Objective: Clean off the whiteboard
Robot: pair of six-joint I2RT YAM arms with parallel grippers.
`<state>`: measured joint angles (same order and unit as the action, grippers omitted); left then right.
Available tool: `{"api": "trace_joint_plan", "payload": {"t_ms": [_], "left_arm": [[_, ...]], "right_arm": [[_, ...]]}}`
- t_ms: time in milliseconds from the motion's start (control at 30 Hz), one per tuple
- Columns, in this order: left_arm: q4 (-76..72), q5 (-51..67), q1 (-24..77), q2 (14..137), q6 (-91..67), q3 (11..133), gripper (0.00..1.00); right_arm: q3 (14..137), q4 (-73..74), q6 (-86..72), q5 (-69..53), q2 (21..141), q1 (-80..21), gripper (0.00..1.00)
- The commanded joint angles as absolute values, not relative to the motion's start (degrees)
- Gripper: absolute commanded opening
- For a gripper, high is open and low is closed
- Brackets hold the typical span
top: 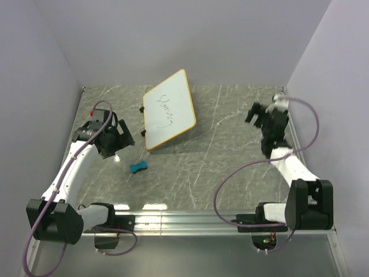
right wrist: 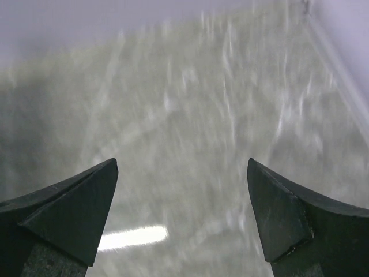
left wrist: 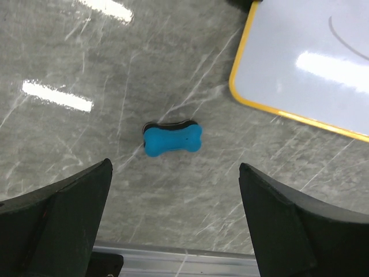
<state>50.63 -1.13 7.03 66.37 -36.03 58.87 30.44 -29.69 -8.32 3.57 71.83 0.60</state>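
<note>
The whiteboard (top: 169, 109) lies tilted on the marble table at back centre, white with an orange-tan frame, black scribbles on its face and black clips on its left edge. Its corner (left wrist: 300, 63) shows at the top right of the left wrist view. A small blue bow-tie-shaped eraser (top: 138, 167) lies on the table in front of the board; seen from the left wrist, the eraser (left wrist: 172, 139) is ahead of the fingers. My left gripper (top: 122, 140) hovers left of the board, open and empty (left wrist: 176, 167). My right gripper (top: 255, 113) is raised at the far right, open and empty (right wrist: 183, 164).
Grey-white walls close the table on three sides. A metal rail (top: 184, 221) runs along the near edge between the arm bases. The right wrist view is blurred and shows only marble tabletop and a wall.
</note>
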Motion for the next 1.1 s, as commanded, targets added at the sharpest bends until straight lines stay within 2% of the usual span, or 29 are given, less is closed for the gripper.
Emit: {"api": "trace_joint_plan", "payload": {"t_ms": [0,33,200,367,433,533,567,600,633,700,867,1067], "left_arm": [[49.1,-0.5,7.6,67.1,-35.2,63.0,0.97],[48.8,-0.4,7.6,67.0,-35.0,63.1,0.97],[46.1,1.1,7.6,66.0,-34.3,63.3,0.97],[43.8,2.8,7.6,64.7,-33.0,62.6,0.98],[42.5,4.3,7.9,64.9,-32.4,61.6,0.98],[41.2,4.8,9.4,64.3,-32.3,60.6,0.98],[41.1,4.4,10.4,64.5,-32.3,60.5,0.98],[41.2,3.5,10.7,64.7,-32.5,60.7,0.98],[41.9,3.0,11.0,64.9,-32.7,61.5,0.98],[42.4,1.8,11.9,66.3,-32.5,62.5,0.97],[45.3,-3.2,13.6,70.1,-32.9,66.2,0.96],[46.8,-5.0,14.3,72.2,-35.7,68.0,0.96]], "right_arm": [[49.9,0.6,-12.6,5.7,71.0,0.3,1.0],[51.1,1.9,-13.2,1.4,70.0,0.3,1.0],[59.8,12.9,-16.8,-2.7,61.7,-1.2,1.0],[71.3,21.3,-17.9,-9.9,59.7,-3.8,1.0],[74.5,22.5,-16.4,-10.2,60.5,-8.1,1.0],[77.2,21.1,-22.5,-15.9,65.2,-8.3,1.0],[76.9,19.9,-29.8,-17.8,68.6,-7.6,1.0],[76.6,17.6,-32.1,-21.8,70.8,-6.8,1.0],[76.6,15.1,-34.3,-33.7,73.4,-6.3,1.0],[80.5,13.0,-37.3,-41.4,83.2,-7.3,1.0],[105.7,33.4,-27.9,-29.8,104.4,-16.9,1.0],[122.3,36.9,-30.1,-34.1,119.8,-18.5,1.0]]}}
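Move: The whiteboard's raised right edge lies about 28 cm to the right gripper's left and some 11 cm ahead, nearly level in height; the board's middle is roughly 38 cm left, 8 ahead and 7 lower. The eraser sits on the table about 52 cm to that gripper's left, 16 back and 14 below. From the left gripper, the same edge is around 26 cm right and 25 ahead, with the eraser about 2 cm back, 2 right and 14 below. Lift the open right gripper steeply by about 25 cm, then swing it left and forward while sinking, to end close by the whiteboard's right edge, some 28 cm left of its start. Roll its left side up, tip it down and turn it counter-clockwise on the way. Bring the open left gripper forward, right and slightly up, away from the eraser. ##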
